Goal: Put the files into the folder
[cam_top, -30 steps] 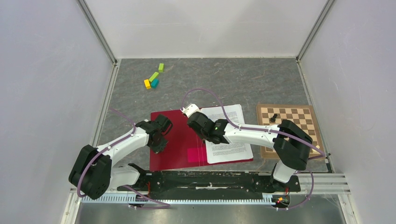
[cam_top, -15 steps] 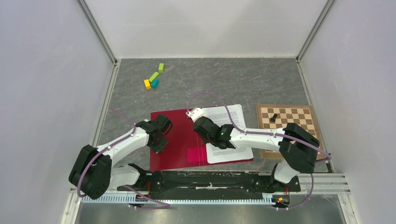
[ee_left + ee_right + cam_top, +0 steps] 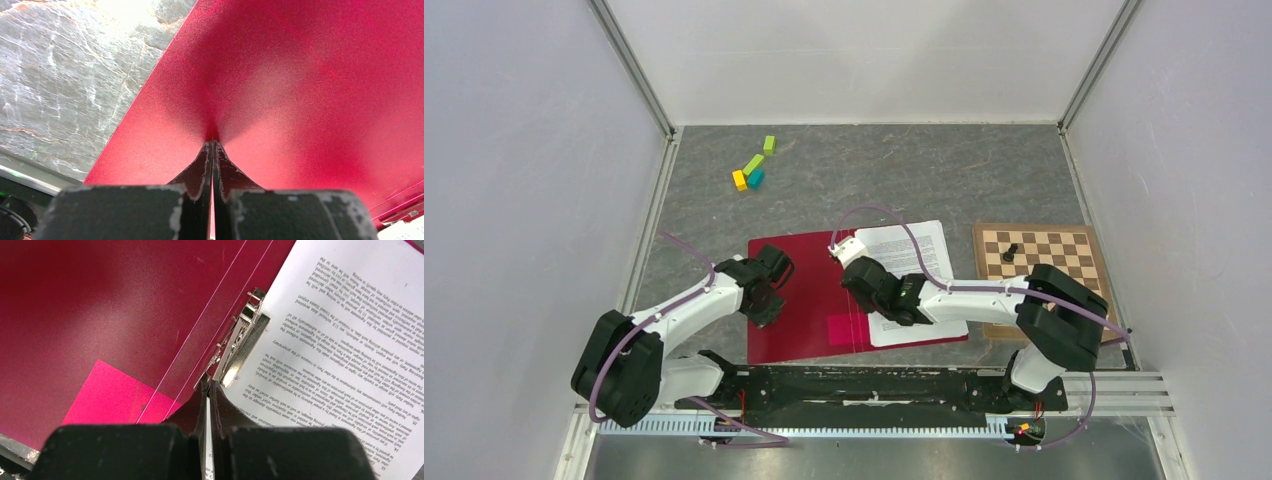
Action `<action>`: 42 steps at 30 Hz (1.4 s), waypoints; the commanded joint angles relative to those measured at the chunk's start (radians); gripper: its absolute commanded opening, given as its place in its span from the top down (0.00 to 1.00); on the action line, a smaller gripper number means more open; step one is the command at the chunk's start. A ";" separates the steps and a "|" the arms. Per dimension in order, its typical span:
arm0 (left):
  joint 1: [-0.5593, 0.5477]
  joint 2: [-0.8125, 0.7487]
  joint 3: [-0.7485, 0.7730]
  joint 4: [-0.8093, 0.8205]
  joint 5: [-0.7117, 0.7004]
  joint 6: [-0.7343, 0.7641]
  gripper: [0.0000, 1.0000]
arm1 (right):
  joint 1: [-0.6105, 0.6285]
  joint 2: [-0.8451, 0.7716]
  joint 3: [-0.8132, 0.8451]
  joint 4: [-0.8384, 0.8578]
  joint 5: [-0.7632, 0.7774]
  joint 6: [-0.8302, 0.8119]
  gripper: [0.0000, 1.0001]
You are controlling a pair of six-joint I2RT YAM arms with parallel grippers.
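The red folder [image 3: 799, 300] lies open on the grey table, its pink patch [image 3: 844, 330] near the spine. The files [image 3: 929, 250], white printed sheets, rest on its right half beside the metal clip [image 3: 239, 347]. My left gripper [image 3: 764, 313] is shut, and its tips [image 3: 212, 143] press on the folder's left cover [image 3: 300, 90], which dimples there. Over the spine, my right gripper [image 3: 869, 297] is shut, its tips [image 3: 207, 385] at the files' [image 3: 345, 340] left edge, just below the clip. A white sliver of paper shows in the slit between its fingers.
A brown chessboard [image 3: 1064, 262] carrying one black piece [image 3: 1011, 252] lies right of the folder. Several coloured blocks [image 3: 752, 170] sit at the far left. Grey walls close in both sides, and a black rail [image 3: 874, 385] runs along the near edge.
My right gripper has slid a little nearer along the folder's spine, and its jaws have closed. The left arm has not moved.
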 commanded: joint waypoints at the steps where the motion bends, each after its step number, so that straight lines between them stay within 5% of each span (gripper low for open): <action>1: -0.005 -0.014 -0.001 0.016 -0.005 -0.040 0.98 | -0.004 0.074 -0.054 -0.096 0.001 0.027 1.00; 20: -0.022 -0.022 -0.047 0.119 0.025 -0.024 0.98 | -0.074 0.128 -0.110 -0.103 0.002 0.013 1.00; 42: -0.318 0.243 -0.006 0.283 0.052 -0.153 0.98 | -0.202 0.079 -0.173 -0.133 -0.057 -0.042 1.00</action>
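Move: The closed left fingertips are already on the open red folder's left cover; from them the metal clip lies about 24 cm right and 9 cm ahead, and the pink patch about 19 cm right and 2 cm back. The closed right gripper hovers roughly 4 cm above the folder: from it the clip's middle is some 6 cm ahead and 1 cm left, the pink patch 5 cm back and 5 cm left, and the files' middle 12 cm right and 6 cm ahead. Lower the shut right gripper about 3.5 cm onto the folder beside the clip's near end, and from partway down carry it right and forward, dragging the spine along. Keep the shut left fingertips down on the cover and sweep them right, slowly then faster, some 10 cm towards the clip and slightly forward, turning the wrist about 10 degrees clockwise. ##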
